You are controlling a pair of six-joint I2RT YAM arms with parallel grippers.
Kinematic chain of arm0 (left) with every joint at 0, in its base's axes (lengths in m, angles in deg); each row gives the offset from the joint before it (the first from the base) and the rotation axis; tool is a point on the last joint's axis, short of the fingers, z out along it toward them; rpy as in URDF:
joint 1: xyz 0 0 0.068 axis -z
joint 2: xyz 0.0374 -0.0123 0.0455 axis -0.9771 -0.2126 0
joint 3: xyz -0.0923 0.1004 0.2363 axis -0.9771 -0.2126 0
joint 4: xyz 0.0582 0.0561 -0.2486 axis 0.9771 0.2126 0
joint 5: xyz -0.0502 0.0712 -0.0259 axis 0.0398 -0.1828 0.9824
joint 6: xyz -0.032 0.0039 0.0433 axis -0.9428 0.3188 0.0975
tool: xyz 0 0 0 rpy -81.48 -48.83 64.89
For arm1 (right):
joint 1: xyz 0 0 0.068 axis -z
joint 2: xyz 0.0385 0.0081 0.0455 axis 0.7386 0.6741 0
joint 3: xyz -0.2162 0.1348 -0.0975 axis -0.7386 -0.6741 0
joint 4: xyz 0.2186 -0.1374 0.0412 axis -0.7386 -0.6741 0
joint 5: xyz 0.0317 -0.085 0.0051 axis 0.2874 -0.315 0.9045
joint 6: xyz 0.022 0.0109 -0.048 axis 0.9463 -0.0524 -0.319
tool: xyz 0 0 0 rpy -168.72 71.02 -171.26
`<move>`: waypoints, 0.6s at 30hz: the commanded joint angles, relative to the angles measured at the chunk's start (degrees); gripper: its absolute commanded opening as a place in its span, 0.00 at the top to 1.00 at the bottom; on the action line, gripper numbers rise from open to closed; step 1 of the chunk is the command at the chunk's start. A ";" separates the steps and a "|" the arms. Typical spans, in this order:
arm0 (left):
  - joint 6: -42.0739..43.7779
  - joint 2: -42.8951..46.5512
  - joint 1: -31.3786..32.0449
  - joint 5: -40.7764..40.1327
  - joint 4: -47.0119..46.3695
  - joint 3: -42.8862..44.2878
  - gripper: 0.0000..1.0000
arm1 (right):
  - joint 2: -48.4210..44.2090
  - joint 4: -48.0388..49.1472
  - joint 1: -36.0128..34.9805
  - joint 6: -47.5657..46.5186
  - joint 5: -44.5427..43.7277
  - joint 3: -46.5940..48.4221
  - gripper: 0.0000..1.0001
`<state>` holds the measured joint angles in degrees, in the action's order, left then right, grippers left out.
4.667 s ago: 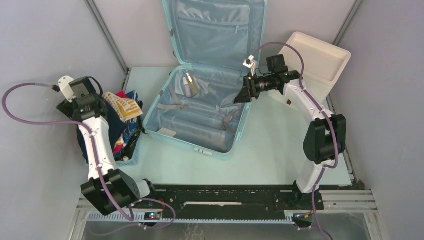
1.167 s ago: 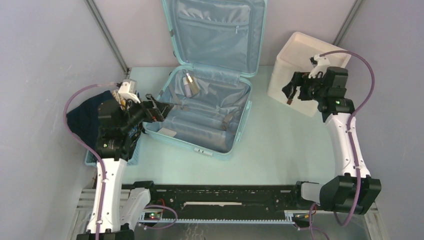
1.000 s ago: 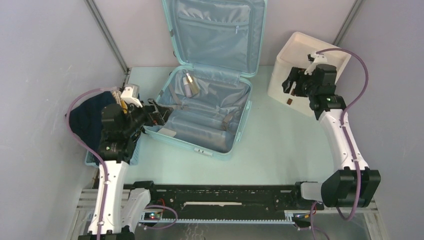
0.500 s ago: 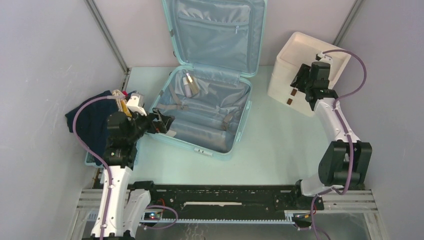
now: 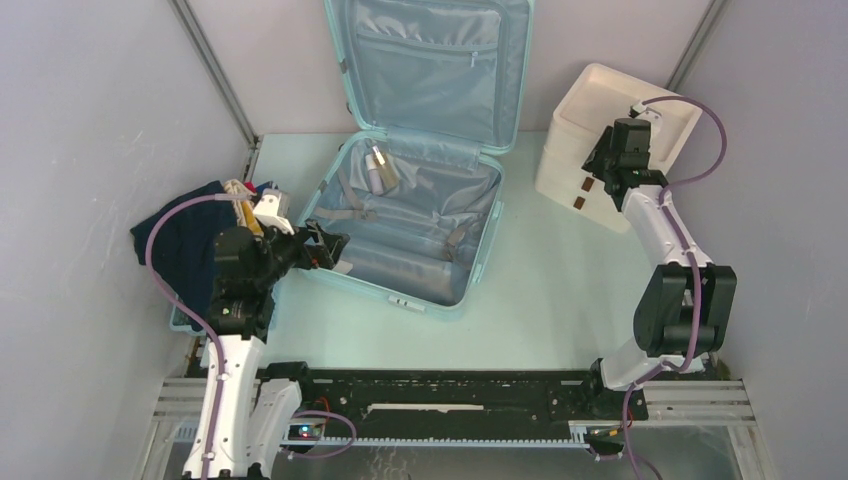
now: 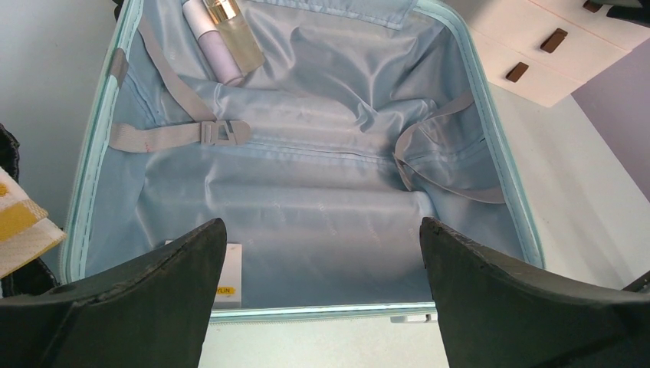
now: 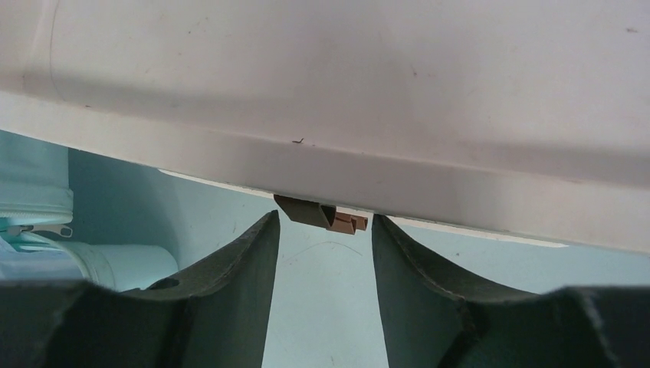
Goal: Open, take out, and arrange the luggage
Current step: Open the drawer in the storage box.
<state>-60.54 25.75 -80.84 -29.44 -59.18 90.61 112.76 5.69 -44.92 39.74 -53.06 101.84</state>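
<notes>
The luggage (image 5: pixel 420 230) lies open on the table, its lid standing against the back wall. In the left wrist view its grey-blue lining (image 6: pixel 322 199) holds two bottles (image 6: pixel 222 34), a buckled strap (image 6: pixel 218 132) and a small white box (image 6: pixel 228 276). My left gripper (image 5: pixel 328 248) hangs over the front-left rim, open and holding nothing (image 6: pixel 318 230). My right gripper (image 5: pixel 598 165) is against the cream box (image 5: pixel 625 100). Its jaws (image 7: pixel 326 230) stand a little apart on either side of a brown drawer tab (image 7: pixel 322 215), with a gap on each side.
A blue basket (image 5: pixel 180 318) heaped with dark clothes (image 5: pixel 175 240) sits at the left wall beside my left arm. Two more brown tabs (image 5: pixel 578 203) show on the box front. Walls close in the table on the left, back and right.
My right gripper has moved in to the cream box front and its jaws have narrowed around the brown tab. My left gripper has moved well across to the suitcase's front-left rim and stays wide open.
</notes>
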 commanded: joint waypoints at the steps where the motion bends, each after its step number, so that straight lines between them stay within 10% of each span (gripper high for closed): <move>1: 1.61 0.31 0.27 0.83 -1.10 -0.84 0.00 | 1.00 4.92 -0.32 1.72 -1.90 3.20 0.46; 18: 1.84 0.35 0.23 0.47 -0.86 -0.76 0.00 | -1.94 5.92 0.95 1.85 4.52 0.21 0.95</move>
<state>-60.08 25.75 -80.84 -29.49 -59.16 90.61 113.29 6.56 -44.32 40.88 -50.13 101.84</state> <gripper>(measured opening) 0.996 0.065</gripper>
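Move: The right hand is already at the front of the storage box, half-open fingers around the top drawer handle, which is about 1 cm farther out and 1 cm to its left, level with the fingertips. The middle handle is roughly 7 cm below the top one and the bottom handle some 13 cm below it. The box's tray top is centred about 9 cm ahead, 4 cm right and 4 cm above the hand. From the left hand, the top handle lies some 21 cm ahead, 54 cm right and 4 cm lower. The right fingers shut from a bit over half open to almost fully closed on the top drawer's brown handle, just under the tray rim, pinching it between the tips. Meanwhile the hand hardly travels, easing only about half a centimetre forward and half a centimetre left towards the handle, with a couple of degrees of roll and no pull on the drawer yet. ##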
